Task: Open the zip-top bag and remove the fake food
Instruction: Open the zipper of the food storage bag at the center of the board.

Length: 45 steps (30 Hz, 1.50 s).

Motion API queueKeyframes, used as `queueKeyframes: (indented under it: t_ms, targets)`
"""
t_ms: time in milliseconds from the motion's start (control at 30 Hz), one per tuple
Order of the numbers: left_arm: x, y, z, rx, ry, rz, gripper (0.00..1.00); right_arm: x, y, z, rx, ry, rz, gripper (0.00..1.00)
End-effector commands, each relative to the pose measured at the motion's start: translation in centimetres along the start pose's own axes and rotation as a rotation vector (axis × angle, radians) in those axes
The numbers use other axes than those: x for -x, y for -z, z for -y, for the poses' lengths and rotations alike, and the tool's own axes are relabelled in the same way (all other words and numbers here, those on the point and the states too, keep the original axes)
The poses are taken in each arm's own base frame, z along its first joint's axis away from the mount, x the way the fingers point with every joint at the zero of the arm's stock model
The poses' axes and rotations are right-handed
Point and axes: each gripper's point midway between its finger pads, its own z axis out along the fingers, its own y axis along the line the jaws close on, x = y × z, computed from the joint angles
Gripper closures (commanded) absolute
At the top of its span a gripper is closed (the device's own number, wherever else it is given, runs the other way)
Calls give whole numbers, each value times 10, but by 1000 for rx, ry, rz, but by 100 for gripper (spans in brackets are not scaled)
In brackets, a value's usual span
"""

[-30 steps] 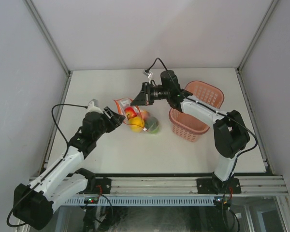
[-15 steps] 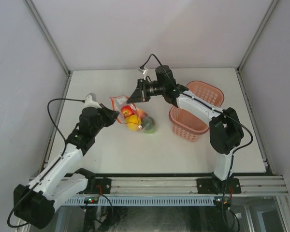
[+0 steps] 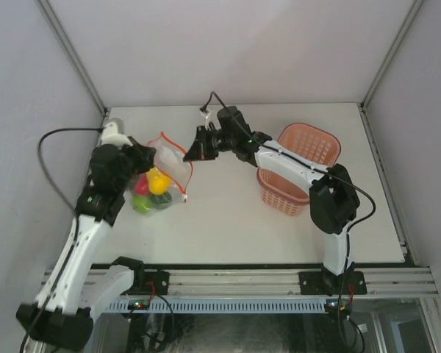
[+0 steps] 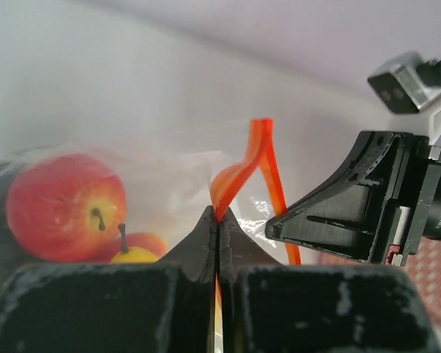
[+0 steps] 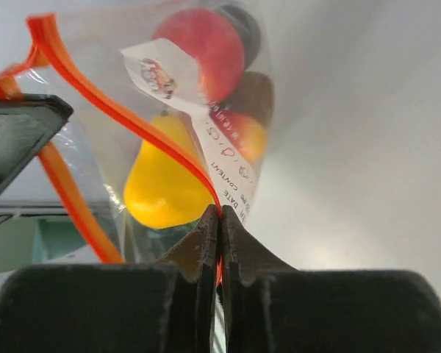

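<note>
The zip-top bag (image 3: 169,165) is clear, with an orange-red zip strip (image 3: 178,147), and hangs between both grippers at the table's left. My left gripper (image 3: 148,154) is shut on one lip of the strip (image 4: 239,173). My right gripper (image 3: 189,153) is shut on the other lip (image 5: 132,121), so the mouth is spread apart. The fake food (image 3: 151,197) sits bunched in the bag's bottom: a red apple (image 4: 66,206), a yellow fruit (image 5: 158,184), another red piece (image 5: 202,40) and darker ones. In the left wrist view the right gripper (image 4: 353,209) is close by.
A pink basket (image 3: 305,165) stands at the right of the white table (image 3: 228,220), under the right arm's forearm. Grey walls close in the table on three sides. The left arm's cable (image 3: 59,140) loops over the left edge.
The left gripper has shut on the zip strip. Both grippers have moved left with the bag, and the food has shifted left with it. The bag's mouth is now pulled apart.
</note>
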Motion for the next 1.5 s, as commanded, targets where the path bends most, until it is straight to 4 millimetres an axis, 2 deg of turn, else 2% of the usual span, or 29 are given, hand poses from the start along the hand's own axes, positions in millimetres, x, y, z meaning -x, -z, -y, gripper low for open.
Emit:
queueKeyframes:
  t_ms: [0, 67, 167, 300, 333, 367, 533, 633, 733, 833, 933, 1033, 1200, 1300, 1467]
  targets:
    - [-88, -37, -3, -85, -52, -337, 100, -48, -12, 85, -217, -66, -77, 100]
    - [-111, -49, -5, -97, -70, -424, 100, -60, -10, 102, -250, -43, -108, 100]
    - [-126, -56, -4, -115, -86, -483, 100, -65, 0, 113, -265, -15, -140, 100]
    - [-133, -57, 4, -170, -96, -508, 100, -48, 26, 109, -251, 88, -91, 96]
    - [-134, -56, 6, -189, -96, -513, 100, -44, 32, 106, -245, 120, -81, 93]
    - [-135, -56, 10, -212, -95, -522, 100, -42, 37, 102, -241, 151, -78, 86]
    - [-145, -45, 31, -383, -120, -591, 100, -39, 63, 64, -65, 364, -100, 60]
    - [-150, -37, 37, -435, -122, -619, 100, -48, 82, 33, 107, 535, -138, 55]
    - [-151, -30, 40, -464, -126, -618, 100, -63, 92, 10, 228, 671, -150, 54]
    - [-152, -25, 44, -493, -127, -616, 100, -85, 88, -8, 330, 738, -168, 52]
    - [-151, -23, 51, -518, -106, -619, 100, -98, 74, -20, 386, 621, -181, 52]
    - [-150, -22, 54, -529, -89, -610, 100, -104, 55, -22, 372, 502, -163, 52]
    - [-150, -24, 53, -521, -77, -593, 100, -111, 38, -5, 317, 357, -151, 52]
    - [-150, -24, 55, -531, -70, -596, 100, -117, 34, 7, 305, 363, -160, 52]
    - [-152, -24, 54, -533, -71, -601, 100, -116, 34, 9, 315, 420, -153, 51]
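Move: Each hand still pinches the open bag's orange rim: the mouth's middle lies about 4 cm right, 2 cm back and 3 cm below the left hand, and 4 cm left, 2 cm back and 2 cm below the right. From the left hand the yellow pear is some 4 cm back, 1 cm right and 11 cm down, with the red apple about 6 cm left, 3 cm back and 12 cm down. The pear lies 8 cm left of the right hand, 4 cm back and 9 cm below. Keeping its pinch on the rim, the left hand lowers the bag about 15 cm, then carries it right, turning some 40 degrees clockwise with fingers tipped down. The right hand sinks along, lets go as its fingers open halfway, lifts clear rightward, swings back about 11 cm while turning counter-clockwise, then eases left and down beside the mouth's near side. ##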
